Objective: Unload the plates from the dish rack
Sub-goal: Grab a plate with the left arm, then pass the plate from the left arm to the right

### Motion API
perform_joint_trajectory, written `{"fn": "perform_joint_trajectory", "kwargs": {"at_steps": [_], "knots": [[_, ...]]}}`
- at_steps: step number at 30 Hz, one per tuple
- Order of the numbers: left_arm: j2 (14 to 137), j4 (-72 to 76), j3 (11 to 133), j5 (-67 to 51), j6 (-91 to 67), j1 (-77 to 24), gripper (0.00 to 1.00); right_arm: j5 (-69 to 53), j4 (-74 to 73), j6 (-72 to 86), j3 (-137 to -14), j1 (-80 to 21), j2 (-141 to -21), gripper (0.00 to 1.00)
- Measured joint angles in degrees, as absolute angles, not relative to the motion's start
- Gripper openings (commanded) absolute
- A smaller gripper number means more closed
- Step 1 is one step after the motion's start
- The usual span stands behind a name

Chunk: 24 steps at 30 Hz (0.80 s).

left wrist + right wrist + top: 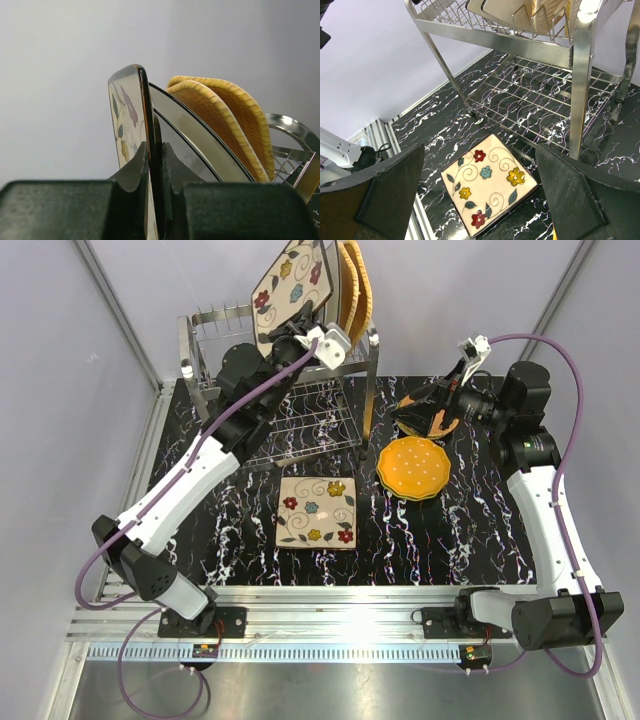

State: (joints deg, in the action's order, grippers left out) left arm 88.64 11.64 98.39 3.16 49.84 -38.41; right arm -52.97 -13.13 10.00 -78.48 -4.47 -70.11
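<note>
My left gripper (312, 338) is shut on the lower edge of a square cream floral plate (290, 282), which stands tilted above the top tier of the steel dish rack (215, 325). In the left wrist view the fingers (137, 167) pinch that plate (125, 115) by its dark rim. Close behind it stand a pale dark-rimmed plate (200, 142) and two woven tan plates (227, 117). A second floral plate (317, 512) lies flat on the table. My right gripper (418, 410) hangs open and holds nothing, above the table right of the rack; the flat floral plate (487, 182) shows between its fingers.
An orange scalloped plate (413, 466) lies at the right of the black marbled table (470, 510). The rack's lower wire shelf (540, 95) and right post (580, 85) stand close to the right gripper. Grey walls enclose the back and sides.
</note>
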Motion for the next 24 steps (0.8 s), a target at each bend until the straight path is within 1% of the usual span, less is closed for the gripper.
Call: {"fn": "perform_joint_trajectory", "kwargs": {"at_steps": [11, 24], "knots": [[85.0, 8.4, 96.1, 3.2, 55.3, -38.4, 0.00, -53.1, -13.1, 10.3, -78.5, -4.5, -70.1, 1.00], [72.0, 1.4, 87.8, 4.1, 60.8, -41.5, 0.00, -54.2, -11.7, 13.3, -80.4, -4.4, -71.6, 1.00]]}}
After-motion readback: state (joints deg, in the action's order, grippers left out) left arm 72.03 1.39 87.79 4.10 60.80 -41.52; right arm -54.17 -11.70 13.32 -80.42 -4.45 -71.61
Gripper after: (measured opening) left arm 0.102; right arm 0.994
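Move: The square flowered plate is already pinched in my left hand, high over the rack. About 7 cm to that hand's right and 4 cm farther out stand the white plates. The yellow plates are some 12 cm right and 6 cm out. The flowered plate already laid on the table is about 11 cm back, 3 cm right and 53 cm below. From my idle right hand, that laid plate lies roughly 25 cm left, 3 cm back and 40 cm below. Keeping the flowered plate pinched by its edge, I draw my left hand back about 7 cm and some 4 cm to the left, slowly at first and then faster, away from the white plates still in the rack. The height stays level while my wrist rolls about 10 degrees, its left side rising. ##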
